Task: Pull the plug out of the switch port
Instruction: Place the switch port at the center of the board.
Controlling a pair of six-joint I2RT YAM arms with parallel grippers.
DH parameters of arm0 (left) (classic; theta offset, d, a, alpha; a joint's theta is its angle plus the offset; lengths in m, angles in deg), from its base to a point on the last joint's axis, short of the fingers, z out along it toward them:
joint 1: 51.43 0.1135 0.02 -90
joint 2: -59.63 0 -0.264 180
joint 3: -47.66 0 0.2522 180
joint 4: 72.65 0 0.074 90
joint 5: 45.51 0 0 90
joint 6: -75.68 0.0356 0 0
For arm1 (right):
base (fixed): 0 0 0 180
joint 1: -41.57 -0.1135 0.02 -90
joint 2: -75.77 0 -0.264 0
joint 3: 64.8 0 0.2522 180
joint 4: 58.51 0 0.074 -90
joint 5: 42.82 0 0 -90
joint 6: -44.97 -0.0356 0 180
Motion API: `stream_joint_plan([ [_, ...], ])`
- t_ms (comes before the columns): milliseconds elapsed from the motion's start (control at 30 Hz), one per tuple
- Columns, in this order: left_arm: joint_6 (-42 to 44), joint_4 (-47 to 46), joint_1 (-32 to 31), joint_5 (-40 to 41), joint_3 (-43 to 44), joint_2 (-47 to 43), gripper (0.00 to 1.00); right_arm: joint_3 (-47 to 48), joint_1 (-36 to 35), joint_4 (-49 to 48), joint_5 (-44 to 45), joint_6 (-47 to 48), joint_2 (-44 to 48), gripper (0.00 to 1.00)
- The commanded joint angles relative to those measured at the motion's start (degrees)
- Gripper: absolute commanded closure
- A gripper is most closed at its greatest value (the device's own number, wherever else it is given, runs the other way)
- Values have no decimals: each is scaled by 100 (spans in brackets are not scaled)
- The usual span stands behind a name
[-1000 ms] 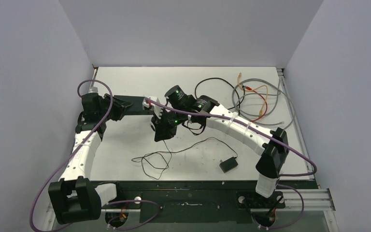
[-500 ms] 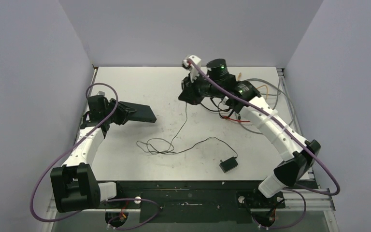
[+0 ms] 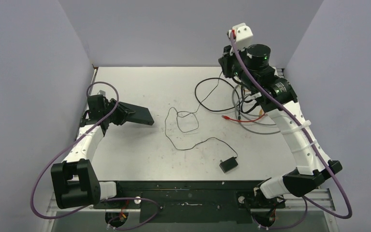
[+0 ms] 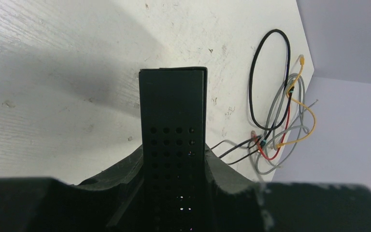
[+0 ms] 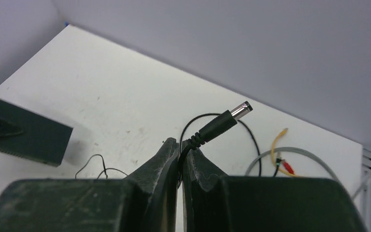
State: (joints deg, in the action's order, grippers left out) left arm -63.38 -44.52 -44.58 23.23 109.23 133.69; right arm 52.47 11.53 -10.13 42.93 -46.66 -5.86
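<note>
The switch (image 3: 137, 115), a flat black box, is held off the table at the left, with my left gripper (image 3: 117, 114) shut on its near end. In the left wrist view its perforated edge (image 4: 174, 121) stands between the fingers (image 4: 232, 176). My right gripper (image 3: 227, 64) is raised high at the back right, far from the switch. It is shut on the thin black cord just behind the plug (image 5: 222, 123), a black barrel with a bare metal tip, out of any socket. The cord (image 3: 183, 121) trails down in loops across the table. The switch (image 5: 29, 137) lies far below left in the right wrist view.
A small black adapter block (image 3: 228, 165) sits near the front, joined to the thin cord. A tangle of grey, black, red and orange cables (image 3: 251, 108) lies at the back right, under the right arm. Walls close in on three sides.
My right gripper has drawn away from the switch, up and to the back right, carrying the plug and dragging its cord. The left gripper kept the switch, lowering it slightly.
</note>
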Motion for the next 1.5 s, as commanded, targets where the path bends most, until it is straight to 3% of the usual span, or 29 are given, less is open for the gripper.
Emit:
stream_joint_plan([
  [0, 196, -379, 28, -186, 320, -73, 100, 736, 91, -258, 1463, 435, 52, 95],
  [267, 284, -555, -200, -347, -183, 106, 100, 1217, 175, -551, 2042, 881, -213, 95],
  [533, 136, -1287, -584, -553, -645, 518, 100, 187, 268, -879, 419, 261, -473, 95],
  [700, 237, -1349, -617, -515, -816, 587, 95, -576, 279, -1323, -352, -108, -605, 95],
  [800, 358, -1197, -618, -416, -885, 520, 86, -878, 312, -1449, -545, -240, -726, 95],
  [1000, 599, -728, -602, -68, -944, 305, 57, -1429, 358, -1619, -1023, -374, -996, 95],
  [1267, 824, -103, -565, 437, -784, 95, 45, -2242, 376, -1773, -1361, -530, -1347, 95],
  [1300, 866, 2, -552, 522, -748, 69, 40, -2315, 376, -1761, -1398, -539, -1399, 95],
  [1333, 903, 98, -545, 605, -711, 57, 4, -2389, 383, -1741, -1431, -547, -1455, 95],
  [1467, 1077, 402, -474, 777, -609, -16, 4, -2712, 385, -1701, -1589, -515, -1601, 95],
])
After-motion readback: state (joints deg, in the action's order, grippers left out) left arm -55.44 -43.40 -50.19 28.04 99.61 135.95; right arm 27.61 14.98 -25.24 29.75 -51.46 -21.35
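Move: The left hand holds the switch port by one end; the bare board it is bound for lies about 9 cm right, 3 cm nearer and 13 cm below, with the thin cord's loop some 25 cm right, 1 cm farther. The right hand holds the plug 41 cm above the board, aimed roughly 5 cm ahead, 4 cm left. The black cable loop's middle is 14 cm ahead, 3 cm right; the red plug, 3 ahead, 7 right. Down and to the right by about 5 cm each, slightly back, the left hand brings the switch port to the board, then opens wide and draws back, left and lower, clear of its end. The right hand, keeping the plug pinched, swings right and up, then drops some 35 cm towards the board beside the black cable loop, easing left while its fingers tip down. ##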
